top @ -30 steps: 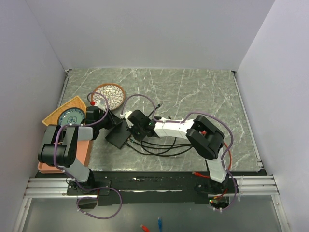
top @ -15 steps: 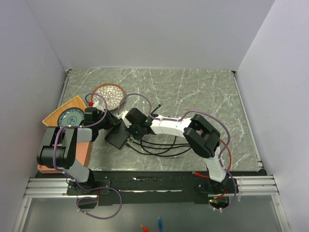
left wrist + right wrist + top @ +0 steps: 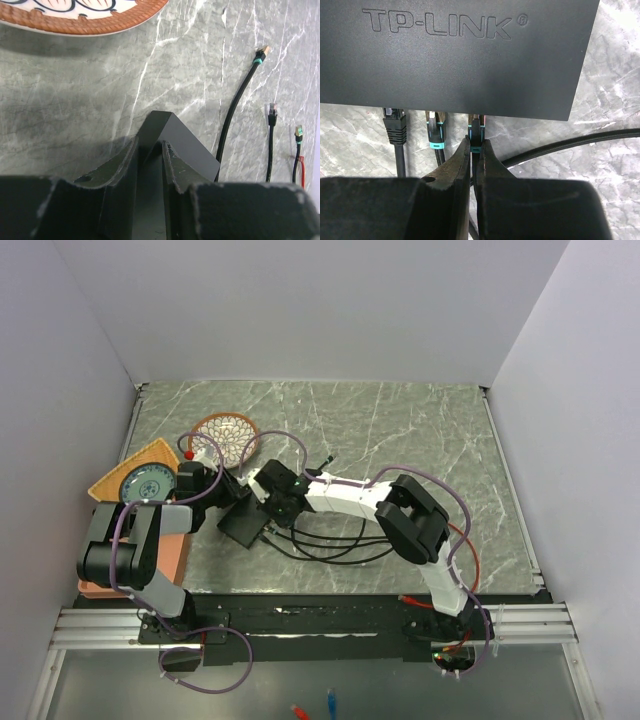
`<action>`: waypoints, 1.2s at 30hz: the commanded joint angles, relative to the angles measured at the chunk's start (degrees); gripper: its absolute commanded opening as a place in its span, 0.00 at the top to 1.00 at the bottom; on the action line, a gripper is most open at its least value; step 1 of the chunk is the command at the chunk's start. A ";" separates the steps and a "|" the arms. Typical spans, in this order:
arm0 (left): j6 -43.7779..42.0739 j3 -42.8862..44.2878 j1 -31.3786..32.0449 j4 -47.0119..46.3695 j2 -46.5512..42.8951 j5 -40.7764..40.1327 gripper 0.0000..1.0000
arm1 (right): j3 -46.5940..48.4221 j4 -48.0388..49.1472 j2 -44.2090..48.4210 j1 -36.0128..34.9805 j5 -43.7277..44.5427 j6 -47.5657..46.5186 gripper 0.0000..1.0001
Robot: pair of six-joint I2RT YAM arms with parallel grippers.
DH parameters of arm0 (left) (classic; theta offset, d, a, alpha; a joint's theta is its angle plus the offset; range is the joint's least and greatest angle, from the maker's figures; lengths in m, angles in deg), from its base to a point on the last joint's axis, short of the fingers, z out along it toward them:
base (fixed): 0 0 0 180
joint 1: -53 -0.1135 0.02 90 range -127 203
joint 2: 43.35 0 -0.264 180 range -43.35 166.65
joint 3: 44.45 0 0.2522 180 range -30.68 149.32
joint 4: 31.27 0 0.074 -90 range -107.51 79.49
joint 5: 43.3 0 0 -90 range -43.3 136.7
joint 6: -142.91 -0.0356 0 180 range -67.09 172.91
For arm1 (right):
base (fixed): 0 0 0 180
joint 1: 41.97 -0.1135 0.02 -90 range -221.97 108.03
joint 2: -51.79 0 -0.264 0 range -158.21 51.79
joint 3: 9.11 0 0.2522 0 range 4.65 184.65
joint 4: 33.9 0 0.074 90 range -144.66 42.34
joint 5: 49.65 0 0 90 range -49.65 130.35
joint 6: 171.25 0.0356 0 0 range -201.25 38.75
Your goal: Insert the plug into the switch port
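The switch [image 3: 455,55] is a flat matte-black box marked TP-LINK, lying left of the table's centre [image 3: 243,520]. My right gripper [image 3: 475,146] is shut on the teal-banded plug [image 3: 476,131], whose tip meets the switch's socket edge. To its left a black plug [image 3: 394,122] and another teal-banded plug [image 3: 436,134] sit in ports. In the top view the right gripper [image 3: 270,508] is at the switch's right side. My left gripper [image 3: 150,148] is clamped on a corner of the switch [image 3: 176,142], at its far left [image 3: 224,498].
A round patterned dish [image 3: 225,436] lies just beyond the left gripper, its rim [image 3: 75,22] close in the wrist view. An orange tray [image 3: 118,480] and a salmon tray [image 3: 172,548] fill the left edge. Black cables [image 3: 330,545] loop toward the near edge. Loose plug ends [image 3: 260,53] lie beside the switch.
The right arm has turned a little, its gripper staying at the switch's socket edge. The left gripper and the switch stay where they were.
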 commanded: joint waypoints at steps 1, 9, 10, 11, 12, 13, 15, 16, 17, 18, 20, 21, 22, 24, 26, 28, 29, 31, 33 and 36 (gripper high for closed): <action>5.93 -1.27 6.34 5.33 0.42 14.59 0.99 | 6.75 23.55 1.28 0.22 0.49 -0.21 1.00; 6.46 -0.92 6.96 7.09 -1.42 12.23 0.99 | 5.87 22.06 1.90 0.22 0.14 1.37 1.00; 6.37 -0.83 6.96 7.96 -1.69 11.87 0.98 | 5.26 21.80 2.16 0.31 -0.12 1.29 1.00; 6.28 -0.74 6.96 8.32 -1.60 11.52 0.96 | 4.81 20.67 2.25 0.22 -0.04 1.20 1.00; 6.19 -0.39 6.96 8.76 -1.77 11.08 0.91 | 4.55 20.13 2.34 0.31 0.31 1.28 1.00; 6.02 -0.21 6.87 9.19 -1.69 10.03 0.88 | 4.02 19.17 2.43 0.31 0.49 1.11 1.00; 5.75 0.23 6.78 10.43 -1.60 8.88 0.78 | 3.58 15.92 2.52 0.40 0.67 0.67 0.96; 5.67 0.23 6.70 10.52 -1.60 8.01 0.75 | 2.71 15.13 2.86 0.31 1.02 0.50 0.96; 5.75 0.23 6.35 10.60 -1.69 7.56 0.72 | 2.00 14.60 3.13 0.39 1.37 0.41 0.91; 5.93 0.23 6.17 10.69 -1.78 7.21 0.65 | 1.13 14.07 3.48 0.40 1.72 0.41 0.87; 6.37 -0.03 5.64 10.61 -2.30 6.25 0.61 | -1.25 13.63 4.71 0.48 2.86 0.41 0.77; 6.63 -0.12 4.86 10.87 -2.56 5.89 0.54 | -1.78 13.19 4.89 0.48 3.13 0.41 0.75; 6.63 -0.12 4.50 11.04 -3.09 5.54 0.51 | -2.48 12.66 5.24 0.57 3.48 0.41 0.73; 6.89 -0.38 3.10 11.31 -3.88 4.84 0.42 | -2.84 12.04 5.42 0.66 4.18 0.41 0.69; 7.51 -0.91 2.22 11.66 -6.25 3.70 0.34 | -3.27 10.64 5.85 0.66 4.36 0.14 0.66; 7.86 -1.35 1.07 13.05 -9.23 2.03 0.26 | -3.71 9.15 6.55 0.66 5.58 -0.12 0.61; 7.86 -1.27 0.72 13.85 -10.38 0.89 0.23 | -3.98 8.71 6.82 0.66 6.11 -0.21 0.54; 7.69 -1.09 0.37 16.65 -13.71 -2.97 0.13 | -5.03 8.00 8.13 0.66 7.77 -0.38 0.47; 7.34 -0.74 0.10 18.50 -17.13 -6.92 0.06 | -5.91 8.00 9.19 0.57 9.10 -0.38 0.38; 6.72 0.05 0.02 21.41 -21.70 -9.75 0.01 | -7.93 8.70 12.18 0.57 11.21 -0.03 0.25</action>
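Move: The left hand has the switch pinched by its far-left edge, the box's middle some 4 cm back and 2 cm to the right; the patterned plate is about 13 cm ahead and 5 cm left. The right hand still grips the plug at the switch port, which is about 1 cm ahead and 2 cm left. Two plugs already in sit back along that side, about 2 cm back and 2 cm left, then 4 cm back and 3 cm left of the right hand. Both grips end almost together: after keeping hold with barely a half-centimetre shared drift to the right, the left fingers open nearly fully off the switch and the right fingers open wide around the plug. The left hand then draws back about 3 cm and rises about 3 cm; the right eases forward, to its right and up, roughly 2 cm each way. ##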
